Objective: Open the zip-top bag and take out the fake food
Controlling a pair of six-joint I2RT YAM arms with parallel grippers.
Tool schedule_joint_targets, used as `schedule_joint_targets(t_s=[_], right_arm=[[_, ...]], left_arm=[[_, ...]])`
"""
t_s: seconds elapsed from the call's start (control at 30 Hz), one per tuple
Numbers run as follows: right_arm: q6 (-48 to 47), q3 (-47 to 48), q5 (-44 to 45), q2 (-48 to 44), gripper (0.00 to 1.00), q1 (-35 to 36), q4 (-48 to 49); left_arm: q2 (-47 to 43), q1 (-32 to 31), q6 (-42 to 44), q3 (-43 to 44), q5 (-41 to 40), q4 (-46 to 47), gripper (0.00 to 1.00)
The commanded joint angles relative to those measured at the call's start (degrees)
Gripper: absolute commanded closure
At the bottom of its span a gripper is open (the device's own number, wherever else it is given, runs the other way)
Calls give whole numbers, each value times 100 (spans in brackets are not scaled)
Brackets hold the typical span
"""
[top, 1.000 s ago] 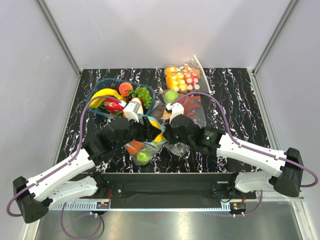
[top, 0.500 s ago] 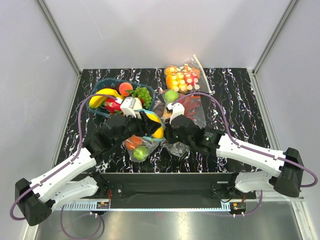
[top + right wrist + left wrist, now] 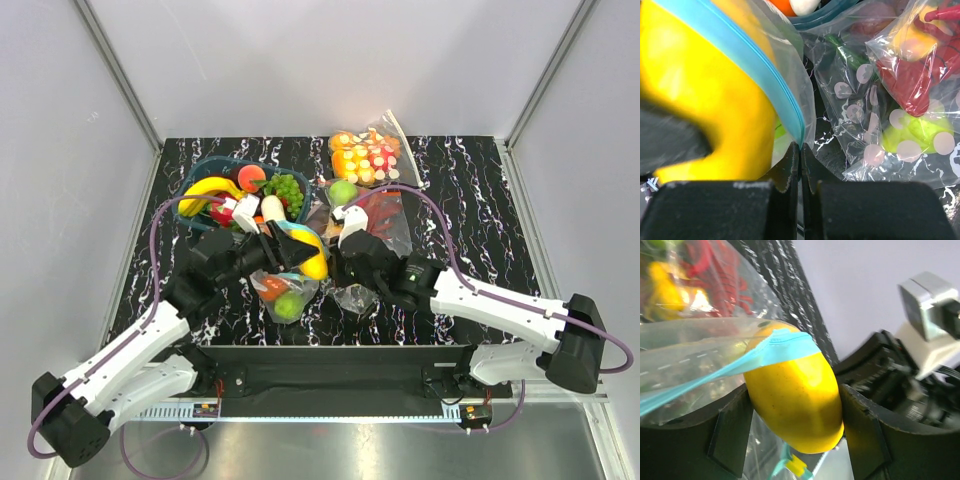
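Observation:
A thick yellow fruit [image 3: 792, 400], one piece of the fake food, sits between the fingers of my left gripper [image 3: 796, 432], which is shut on it. From above, the yellow fruit pokes out of the mouth of the clear zip-top bag [image 3: 283, 298]. The bag's teal zipper strip [image 3: 771, 351] lies across the yellow fruit. A green fruit [image 3: 290, 305] and an orange one [image 3: 268, 286] remain inside the bag. My right gripper [image 3: 800, 148] is shut on the zipper strip [image 3: 752, 75] at the bag's right edge, close beside the left gripper [image 3: 298, 250].
A teal basket [image 3: 196, 172] behind the left gripper holds a banana, a peach and green grapes. The larger clear bag with a red toy lobster lies under and right of my right gripper [image 3: 334, 270]. A small bag of orange and red-white pieces [image 3: 366, 156] lies at the back.
My left gripper has risen a little and turned with the yellow fruit, which shows further out of the bag's mouth. The right gripper has kept its pinch on the strip.

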Motion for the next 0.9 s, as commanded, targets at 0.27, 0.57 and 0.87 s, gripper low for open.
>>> schedule_joint_targets(t_s=[0.27,0.57,0.87], right_arm=[[-484,265,531,187,96,18,-666],[-696,494,803,82,96,-122,-868],[-617,318,838,-366,95,-158,-1114]], left_arm=[[-334,140,-15,568,2095,250,62],[-790,280,802,1279,2097,-1296,62],[-326,1229,1567,2625,1131,-1728,61]])
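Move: The basket stands roughly 28 cm ahead of the left hand, which holds the yellow vegetable, about 18 cm to its left and 20 cm below. The filled bottom of the zip-top bag lies some 18 cm below that hand, 3 cm ahead and 6 cm left; the lobster bag is about 19 cm ahead, 14 cm right and 23 cm below. From the right hand, the zip-top bag's bottom is about 12 cm left, 5 cm ahead and 14 cm lower. Keeping its grip on the yellow vegetable, the left hand first draws back about 7 cm while rising, out from under the blue zip strip that lies across the vegetable, then climbs steeply with a swing forward and left, ending some 15 cm higher with the fingers tipped up about 20 degrees. The right hand keeps the bag's zip edge pinched, dips a little and recovers while shifting about 4 cm to its right, away from the vegetable, its left side rolling down slightly. ##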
